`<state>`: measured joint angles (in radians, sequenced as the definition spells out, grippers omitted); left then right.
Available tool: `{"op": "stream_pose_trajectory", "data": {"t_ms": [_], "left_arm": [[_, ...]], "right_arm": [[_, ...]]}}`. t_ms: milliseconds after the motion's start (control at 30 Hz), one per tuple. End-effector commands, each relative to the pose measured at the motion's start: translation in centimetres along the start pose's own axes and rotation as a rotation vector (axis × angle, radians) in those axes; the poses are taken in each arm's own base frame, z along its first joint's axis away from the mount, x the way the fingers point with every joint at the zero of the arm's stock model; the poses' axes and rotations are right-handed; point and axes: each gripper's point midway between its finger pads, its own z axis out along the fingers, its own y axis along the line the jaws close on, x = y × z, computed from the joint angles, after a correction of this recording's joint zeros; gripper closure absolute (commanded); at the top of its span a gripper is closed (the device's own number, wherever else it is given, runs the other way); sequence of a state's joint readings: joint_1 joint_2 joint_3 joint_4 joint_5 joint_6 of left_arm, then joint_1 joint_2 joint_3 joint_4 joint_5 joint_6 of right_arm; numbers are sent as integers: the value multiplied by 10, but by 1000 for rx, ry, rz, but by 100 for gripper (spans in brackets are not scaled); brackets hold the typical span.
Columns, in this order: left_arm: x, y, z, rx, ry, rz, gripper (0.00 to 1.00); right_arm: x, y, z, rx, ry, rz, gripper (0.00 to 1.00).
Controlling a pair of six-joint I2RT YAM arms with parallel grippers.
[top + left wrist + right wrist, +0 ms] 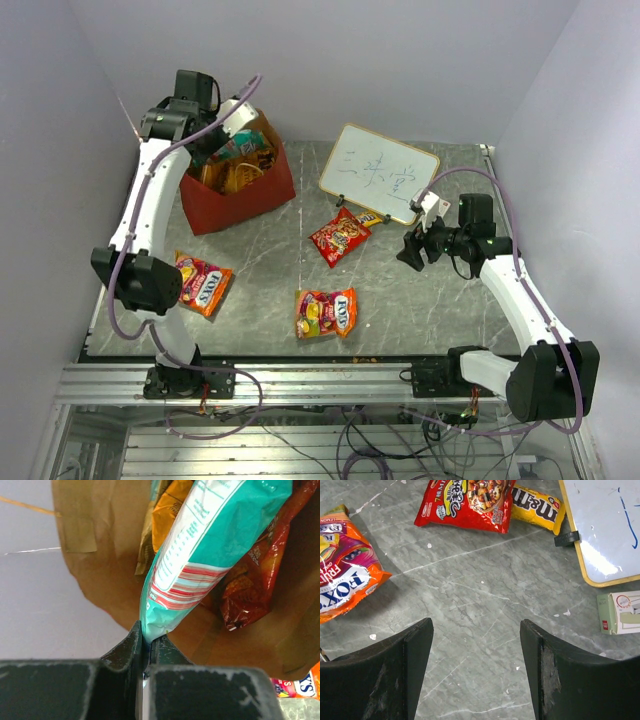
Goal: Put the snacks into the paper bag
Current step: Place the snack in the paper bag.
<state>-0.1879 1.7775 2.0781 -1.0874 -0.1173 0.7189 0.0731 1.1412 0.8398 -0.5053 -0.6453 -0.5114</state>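
The paper bag (250, 195), red outside and brown inside (100, 575), stands at the back left. My left gripper (222, 140) hangs over its mouth, shut (149, 637) on the bottom seam of a teal snack packet (210, 535) that points down into the bag. A dark red Doritos bag (252, 585) and an orange chip bag (170, 515) lie inside. On the table lie a red packet (340, 238), a small yellow pack (370, 218) and two orange Fox's packets (203, 283) (326, 313). My right gripper (412, 250) stands open (476, 630) above bare table, holding nothing.
A whiteboard (380, 172) with writing leans at the back right, next to the red packet (465, 502) and M&M's pack (537, 510). A small white box (622, 612) sits near its corner. Walls close in on the left, right and back.
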Motion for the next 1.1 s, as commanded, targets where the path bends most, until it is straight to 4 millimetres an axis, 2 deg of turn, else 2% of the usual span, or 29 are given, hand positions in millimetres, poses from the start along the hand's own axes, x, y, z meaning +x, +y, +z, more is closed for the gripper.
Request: {"op": "stream_pose_trajectory", "data": {"t_ms": [0,167,533,800,1067], "left_arm": [[-7,4,-1,-17,25,29,93],[-5,-16,9,89,66,20,93],[1,-48,9,249,91,-11,93],[3,-51,29,251,120,-19,93],[10,-54,49,257,178,-15,84]], "right_arm": [[-3,0,-1,-2,-25,-7,30],[-2,1,-1,-6,-23,-6,30],[2,3,3,-30,-12,4,30],[4,4,3,-34,-9,5,30],[5,3,3,-25,-6,6,30]]}}
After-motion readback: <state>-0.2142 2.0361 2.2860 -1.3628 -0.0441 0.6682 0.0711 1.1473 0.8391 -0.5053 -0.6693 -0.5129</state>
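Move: The left hand, pinching the teal snack pack by its end, hangs over the far-left part of the paper bag's mouth. The bag's middle lies about 10 cm to its right, roughly level with it fore and aft, and some 16 cm below. On the table, a Fox's pack lies about 21 cm back, straight behind, and the red snack pack 10 cm back and 34 cm right, both nearly 30 cm down. From the right hand, the bag is some 42 cm left and 17 cm ahead. Still pinching the end of the teal pack, the left hand sinks about 7.5 cm into the paper bag, edging some 2.5 cm right towards its middle. A small forward-and-back sway along the way nearly cancels out, while the fingers tip about 20 degrees steeper downward. The grip only just begins to ease at the very end. ##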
